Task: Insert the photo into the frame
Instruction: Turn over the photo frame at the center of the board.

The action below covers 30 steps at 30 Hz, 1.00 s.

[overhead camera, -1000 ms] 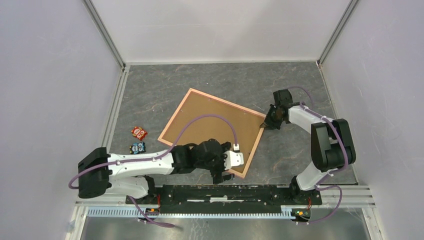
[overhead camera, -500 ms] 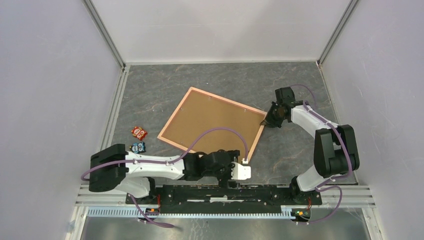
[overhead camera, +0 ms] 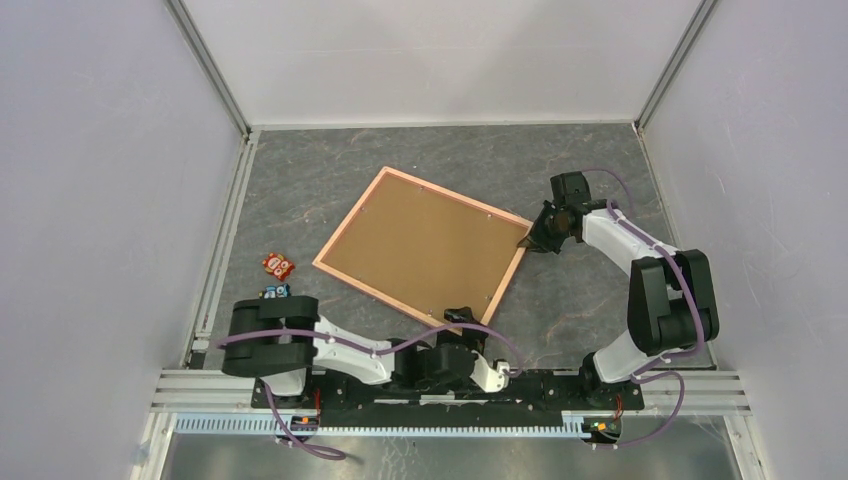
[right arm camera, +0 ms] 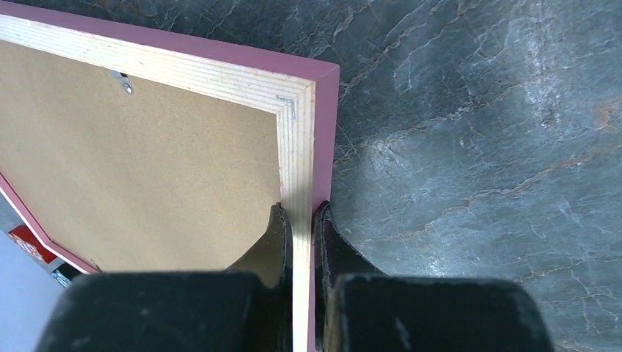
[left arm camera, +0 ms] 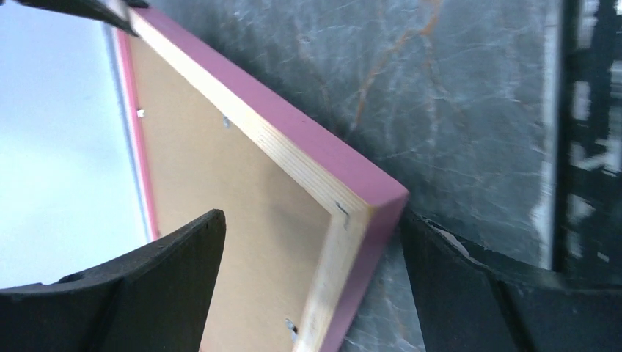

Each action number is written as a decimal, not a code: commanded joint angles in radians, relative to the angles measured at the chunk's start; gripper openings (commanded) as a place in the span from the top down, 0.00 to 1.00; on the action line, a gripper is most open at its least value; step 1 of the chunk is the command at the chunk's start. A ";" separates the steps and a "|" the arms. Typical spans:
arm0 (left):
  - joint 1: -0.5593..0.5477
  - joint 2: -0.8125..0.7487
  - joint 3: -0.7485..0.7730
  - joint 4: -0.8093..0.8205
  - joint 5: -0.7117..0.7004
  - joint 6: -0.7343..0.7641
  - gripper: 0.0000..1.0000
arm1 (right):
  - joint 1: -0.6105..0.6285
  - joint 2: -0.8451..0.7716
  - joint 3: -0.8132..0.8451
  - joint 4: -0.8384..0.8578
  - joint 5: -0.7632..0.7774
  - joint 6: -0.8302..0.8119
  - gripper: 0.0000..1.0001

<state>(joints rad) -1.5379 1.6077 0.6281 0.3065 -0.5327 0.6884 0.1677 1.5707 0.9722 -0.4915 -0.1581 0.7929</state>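
The pink frame [overhead camera: 349, 219] lies tilted in the middle of the table, back side up, with a plain brown backing board [overhead camera: 420, 245] inside its border. The photo is out of view. My right gripper [overhead camera: 528, 240] is shut on the frame's border at its right corner, one finger inside the border and one outside, as the right wrist view shows [right arm camera: 301, 213]. My left gripper [overhead camera: 458, 322] sits low by the near rail, open. The frame's near corner [left arm camera: 352, 213] stands between its wide-apart fingers [left arm camera: 147, 286] without touching them.
A small red packet [overhead camera: 278, 265] and a small blue one [overhead camera: 277, 292] lie near the left wall. Along the near edge runs a black rail [overhead camera: 540, 385] holding the arm bases. Grey walls close in the left, right and back.
My left gripper has come down at the frame's near corner. The frame has slid a little away from the rail and to the left. The right gripper kept its hold.
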 commanded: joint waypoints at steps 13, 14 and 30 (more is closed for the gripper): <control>-0.007 -0.010 0.027 0.297 -0.354 0.168 0.64 | -0.019 -0.083 0.009 0.153 -0.145 0.066 1.00; -0.006 -0.030 0.043 0.255 -0.354 0.152 0.69 | -0.020 -0.087 0.016 0.154 -0.144 0.051 1.00; 0.087 -0.372 0.436 -0.262 -0.123 -0.232 0.98 | -0.027 -0.449 0.384 0.045 0.149 -0.467 0.02</control>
<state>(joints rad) -1.4975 1.3312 0.8970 0.1242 -0.7925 0.6994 0.1429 1.2102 1.1652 -0.3679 -0.1593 0.5102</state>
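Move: Just ahead of the open left fingers, some 3 cm forward and about level with them, sits the photo frame's near right corner; the frame's middle is about 17 cm ahead and 9 cm to that hand's left. The right hand already pinches the frame's right edge, its far right corner about 5 cm ahead and 1 cm to the right. From that hand the near right corner lies about 18 cm back and 9 cm left. Closing on the near right corner after a forward slide of about 3 cm, the left hand pinches it and lifts it steeply, some 18 cm, fingers tipping upward. The right hand keeps its grip and rises a little until that pinch is made, then opens wide, comes free of the edge and pulls up about 20 cm and slightly forward, tilting up some 40 degrees. ##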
